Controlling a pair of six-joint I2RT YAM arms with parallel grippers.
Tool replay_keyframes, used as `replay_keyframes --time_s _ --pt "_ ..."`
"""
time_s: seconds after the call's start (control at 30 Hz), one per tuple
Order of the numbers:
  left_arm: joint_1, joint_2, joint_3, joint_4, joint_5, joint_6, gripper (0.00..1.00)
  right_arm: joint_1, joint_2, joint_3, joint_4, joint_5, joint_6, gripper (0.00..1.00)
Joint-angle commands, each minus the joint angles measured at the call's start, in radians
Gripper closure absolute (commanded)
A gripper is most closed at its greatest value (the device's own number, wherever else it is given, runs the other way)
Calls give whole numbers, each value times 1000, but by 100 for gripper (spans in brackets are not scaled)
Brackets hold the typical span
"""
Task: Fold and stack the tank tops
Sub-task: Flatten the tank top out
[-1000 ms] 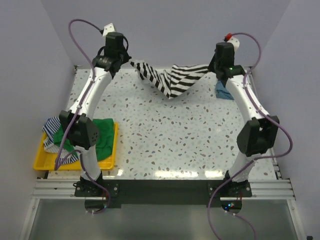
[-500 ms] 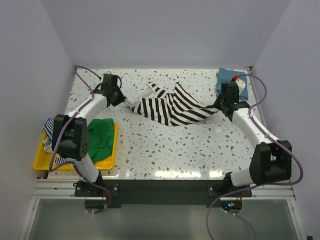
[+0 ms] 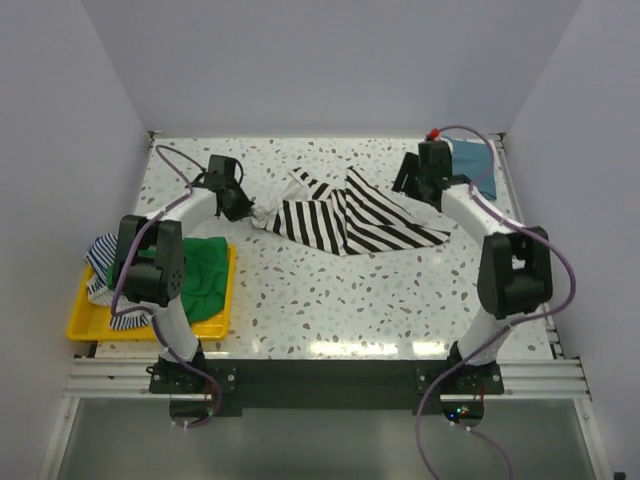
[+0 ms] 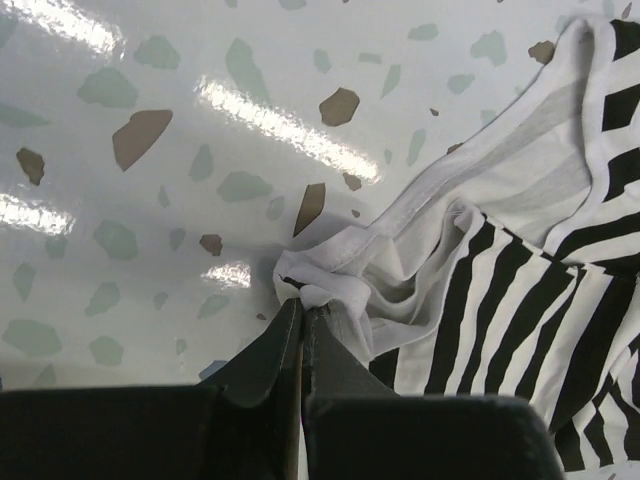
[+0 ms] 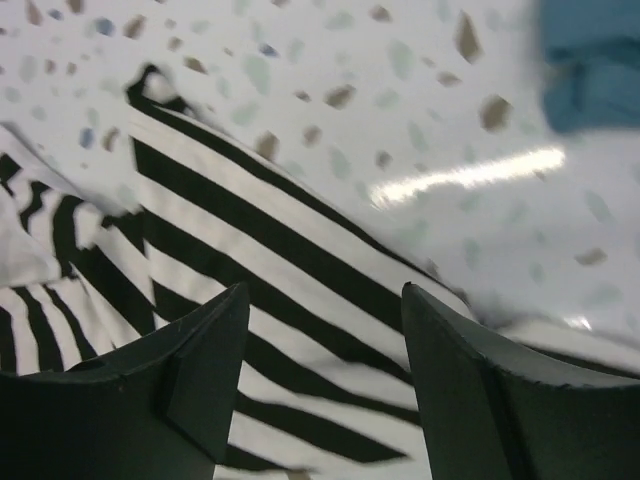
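Observation:
The black-and-white striped tank top lies rumpled on the speckled table, partly spread. My left gripper sits low at its left end, shut on a bunched white hem; the jaws are pressed together on the cloth. Above the top's right edge hovers my right gripper, open, with only striped cloth showing between its fingers. A teal-blue tank top lies at the back right corner, and its edge shows in the right wrist view.
A yellow tray at the front left holds a green top and a thin blue-striped top, both spilling over its rim. Grey walls close in the table at the back and both sides.
Both arms brought the striped top down from the air onto the table. The right gripper opened, let go of the cloth and moved slightly to the left. The left stayed shut.

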Motion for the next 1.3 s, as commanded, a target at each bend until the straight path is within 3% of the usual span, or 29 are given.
replay_keyframes --time_s 0.0,0.17,0.4,0.63,0.87,0.9,0.97,1.0,1.17,1.27 --pt "2 32 43 20 10 -16 100 102 211 255 32 -68 -120 34" --pt "2 44 74 8 -16 4 100 146 496 614 -47 -11 -152 36" --pt "1 98 142 -14 -14 12 100 169 676 796 -38 -19 -191 34" --pt "1 147 192 -19 -13 13 100 218 812 967 -111 111 -218 36" --pt "2 203 260 -32 -30 21 100 216 857 1006 -134 89 -218 66" --pt "2 213 276 -31 -28 21 100 219 855 1006 -140 87 -220 76" --pt "2 245 304 -40 -30 27 100 216 848 1000 -154 87 -226 87" --pt "2 259 335 -43 -30 29 100 216 825 994 -157 93 -226 99" --pt "-3 375 500 -58 -39 65 100 206 644 871 -116 130 -208 100" --pt "-22 492 713 -117 -66 108 100 202 443 731 -63 132 -194 100"
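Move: The open right hand goes for the striped tank top's far strap end, about 15 cm ahead of it, 16 cm left and 10 cm below. At table height, the folded blue top lies about 16 cm ahead and 18 cm right of this hand, the near-white left strap roughly 15 cm ahead and 33 cm left. From the left hand, already pinching the top's left corner, the far strap end is about 17 cm ahead, 30 cm right, 3 cm lower. Right hand reaches some 20 cm forward-left and down, pinches the far strap end; left carries its corner forward. ##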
